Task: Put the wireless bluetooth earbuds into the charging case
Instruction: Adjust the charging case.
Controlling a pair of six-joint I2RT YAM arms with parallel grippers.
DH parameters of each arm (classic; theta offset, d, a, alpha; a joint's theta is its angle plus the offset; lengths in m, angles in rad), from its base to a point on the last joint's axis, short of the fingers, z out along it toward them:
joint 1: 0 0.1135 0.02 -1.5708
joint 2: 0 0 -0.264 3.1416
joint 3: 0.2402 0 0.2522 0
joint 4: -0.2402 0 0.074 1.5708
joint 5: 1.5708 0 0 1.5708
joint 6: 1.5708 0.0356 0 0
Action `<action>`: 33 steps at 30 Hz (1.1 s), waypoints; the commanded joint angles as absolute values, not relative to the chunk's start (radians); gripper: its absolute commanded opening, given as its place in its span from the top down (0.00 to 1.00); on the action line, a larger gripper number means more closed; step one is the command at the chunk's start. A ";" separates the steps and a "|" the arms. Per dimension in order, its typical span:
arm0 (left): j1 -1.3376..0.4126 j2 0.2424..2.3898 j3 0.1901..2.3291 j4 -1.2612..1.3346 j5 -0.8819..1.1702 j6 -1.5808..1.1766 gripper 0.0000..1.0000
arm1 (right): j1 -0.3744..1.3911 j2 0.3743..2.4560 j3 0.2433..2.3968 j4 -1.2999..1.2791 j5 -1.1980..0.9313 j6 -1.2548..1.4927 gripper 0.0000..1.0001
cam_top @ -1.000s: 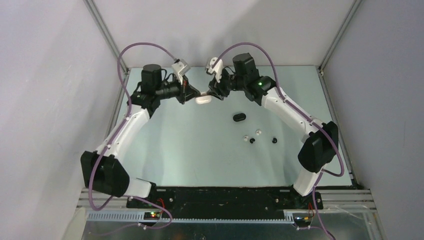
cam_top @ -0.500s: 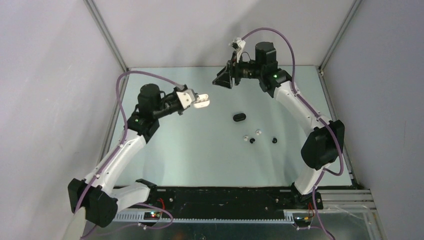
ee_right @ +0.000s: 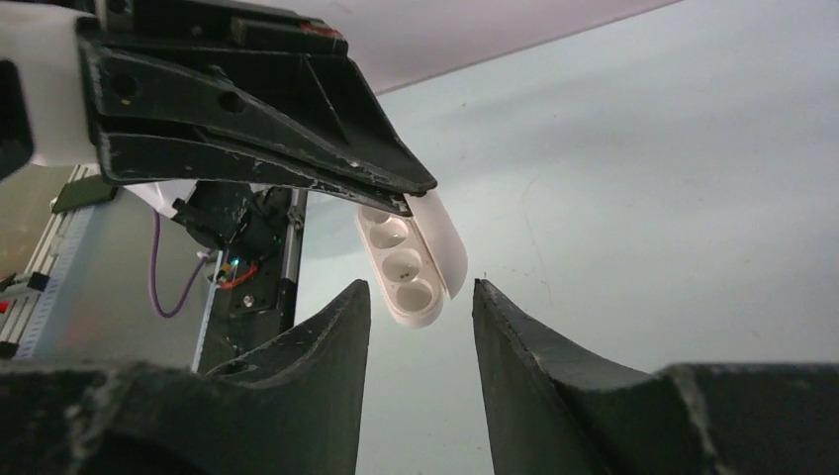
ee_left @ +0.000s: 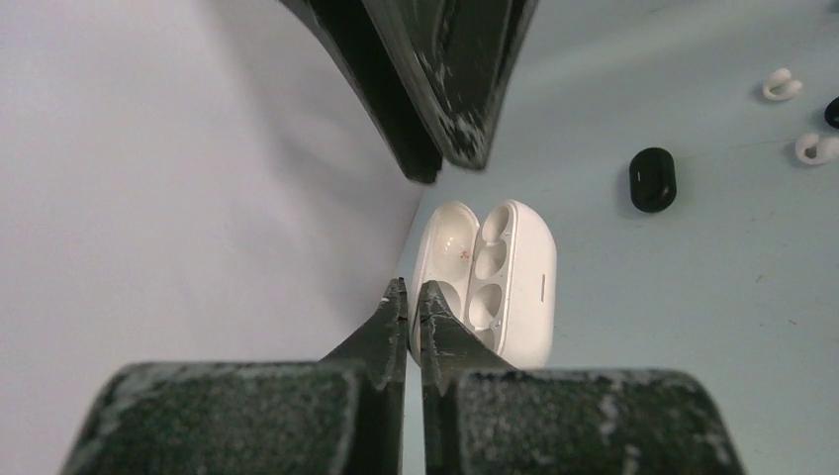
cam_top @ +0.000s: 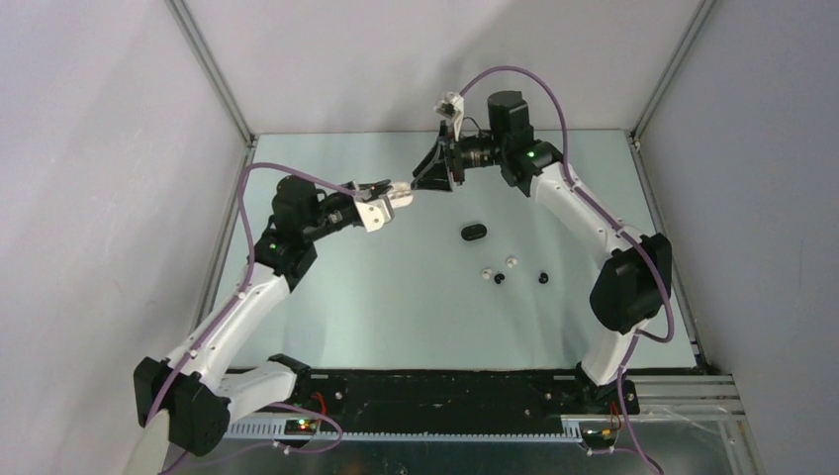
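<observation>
An open white charging case (ee_left: 510, 272) hangs above the table, and my left gripper (ee_left: 413, 293) is shut on its thin lid. From above, the case (cam_top: 402, 198) sits at the left gripper's (cam_top: 386, 196) tip. My right gripper (cam_top: 426, 179) faces it from the right, open. In the right wrist view the case's (ee_right: 408, 265) empty wells show just beyond the right gripper (ee_right: 420, 289), untouched by either finger. Two white earbuds (cam_top: 487, 272) (cam_top: 512, 261) and two black earbuds (cam_top: 500, 279) (cam_top: 543, 278) lie on the table.
A closed black case (cam_top: 474, 233) lies on the table below the grippers, seen also in the left wrist view as a black case (ee_left: 653, 178). White walls stand close behind and at both sides. The arms' bases line the near edge.
The left arm has turned the white case towards the right gripper. The right gripper has turned to face the case, its jaws a little narrower.
</observation>
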State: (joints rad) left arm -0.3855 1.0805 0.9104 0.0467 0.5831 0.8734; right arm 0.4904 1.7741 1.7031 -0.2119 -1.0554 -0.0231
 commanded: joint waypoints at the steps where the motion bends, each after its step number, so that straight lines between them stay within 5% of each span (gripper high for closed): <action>1: -0.393 1.044 0.921 0.125 0.623 0.868 1.00 | 0.515 1.813 1.767 -0.258 -1.069 -0.109 0.55; 6: -0.396 1.038 0.921 0.130 0.626 0.841 1.00 | 0.521 1.841 1.801 -0.238 -1.064 -0.097 0.63; 15: -0.397 1.048 0.922 0.138 0.610 0.811 1.00 | 0.528 1.848 1.802 -0.229 -1.075 -0.104 1.00; 17: -0.397 1.057 0.928 0.138 0.597 0.782 1.00 | 0.533 1.845 1.801 -0.229 -1.071 -0.121 1.00; 19: -0.398 1.069 0.953 0.139 0.555 0.723 0.92 | 0.539 1.841 1.800 -0.238 -1.057 -0.155 1.00; 23: -0.386 1.096 1.036 0.105 0.467 0.484 0.38 | 0.551 1.805 1.766 -0.258 -0.968 -0.290 1.00; 28: -0.293 1.204 1.301 -0.272 0.696 0.211 0.26 | 0.554 1.714 1.627 -0.218 -0.876 -0.518 1.00; 33: -0.218 1.358 1.423 -0.406 0.943 -0.069 0.33 | 0.581 1.609 1.429 -0.043 -0.756 -0.745 1.00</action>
State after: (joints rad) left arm -0.2596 1.2594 1.3594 -0.2260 0.7197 0.2096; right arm 0.5606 1.7168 1.5246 -0.2054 -0.8631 -0.5129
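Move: Just off the right fingertips, about 4 cm to the right hand's left, 2 cm back and 2 cm lower, is the open white charging case. The left hand still pinches it by the lid, the case's middle about 2 cm to that hand's right, level with it. On the table, some 31 cm below the right hand, the black case lies about 5 cm ahead and 12 cm to the right; the nearest white earbud is 5 cm back and 15 cm right. Easing about 2 cm left and 2 cm down towards the case, the right hand shuts its half-open fingers on one end of the lid while the left keeps its pinch, drifting slightly up. The left then opens wide and rises clear, some 7 cm in all, turning about 35 degrees; the right lowers the case another 3 cm or so, rolling some 20 degrees with its forward side rising. ##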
